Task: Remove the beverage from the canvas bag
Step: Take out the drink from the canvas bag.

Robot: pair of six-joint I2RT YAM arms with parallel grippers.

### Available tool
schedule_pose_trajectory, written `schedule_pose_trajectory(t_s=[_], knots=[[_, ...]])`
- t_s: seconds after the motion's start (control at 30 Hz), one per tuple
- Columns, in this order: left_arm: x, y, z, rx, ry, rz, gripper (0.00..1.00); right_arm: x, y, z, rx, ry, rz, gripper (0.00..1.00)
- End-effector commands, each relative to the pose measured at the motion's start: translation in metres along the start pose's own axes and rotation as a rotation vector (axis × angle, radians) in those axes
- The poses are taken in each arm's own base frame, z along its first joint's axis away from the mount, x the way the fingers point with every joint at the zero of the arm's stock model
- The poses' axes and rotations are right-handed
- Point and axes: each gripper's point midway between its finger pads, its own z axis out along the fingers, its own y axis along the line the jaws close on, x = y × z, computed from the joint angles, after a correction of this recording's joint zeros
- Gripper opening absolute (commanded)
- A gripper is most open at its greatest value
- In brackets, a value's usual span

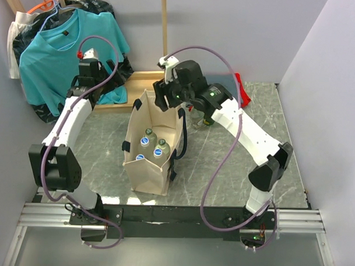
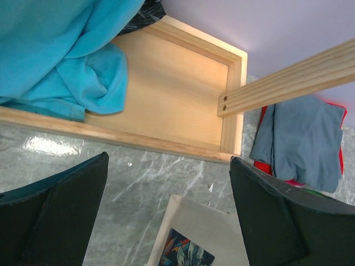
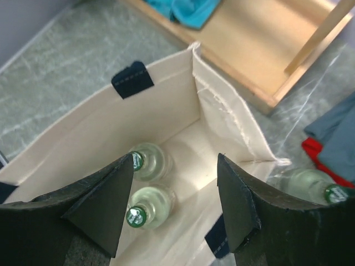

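Note:
The beige canvas bag [image 1: 148,167] stands open in the middle of the table, its black handles hanging down its sides. Clear beverage bottles [image 1: 159,149] stand upright inside it; the right wrist view shows two with green caps [image 3: 148,162]. A further bottle [image 3: 310,185] lies on the table outside the bag's far right side. My right gripper [image 1: 167,100] [image 3: 176,166] hangs open and empty over the far end of the bag's mouth. My left gripper [image 1: 88,71] [image 2: 169,160] is open and empty, high at the far left, with a corner of the bag [image 2: 211,221] below it.
A wooden tray [image 2: 166,94] lies behind the bag, with a teal shirt [image 1: 58,47] draped over its left side and a black plastic bag [image 1: 26,37] behind. A wooden post [image 1: 164,27] rises at the back. Grey and red cloth [image 1: 243,91] lies far right. Walls close both sides.

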Motion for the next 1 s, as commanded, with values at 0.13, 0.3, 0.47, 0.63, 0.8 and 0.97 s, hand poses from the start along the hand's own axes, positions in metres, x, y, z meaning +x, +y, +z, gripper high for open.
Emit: schedule_pose_trajectory(t_s=[0.13,0.3,0.47,0.63,0.8,0.97], knots=[[-0.015,-0.014,0.002,0.042,-0.028,0.02,0.96,0.008,0.022,0.008,-0.087,0.062,-0.056,0.68],[-0.011,-0.017,0.002,0.065,-0.016,0.008,0.96,0.025,0.039,0.014,-0.142,0.11,-0.05,0.68],[-0.004,-0.017,-0.005,0.077,-0.011,-0.005,0.96,0.042,0.043,0.019,-0.138,0.155,-0.059,0.67],[0.003,-0.013,-0.009,0.072,-0.002,-0.005,0.97,0.051,0.042,0.031,-0.132,0.161,-0.049,0.67],[0.0,-0.01,-0.012,0.055,-0.007,0.006,0.96,0.066,0.041,0.046,-0.128,0.201,-0.047,0.66],[-0.001,-0.011,-0.013,0.057,-0.008,0.008,0.96,0.078,0.04,0.056,-0.126,0.233,-0.044,0.66]])
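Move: The green-capped beverage bottle farthest out in the canvas bag is about 6 cm left and 3 cm back of the right hand, its middle some 20 cm below. At that level stand a second green-capped bottle, 7 cm back and 1 cm left of the hand, and a blue-capped one, 7 cm back and 7 cm left. From the left hand the first bottle is roughly 18 cm back, 13 cm right, 16 cm below. The open right hand sinks about 8 cm towards the green-capped bottles, easing left and back, tipping further down. ##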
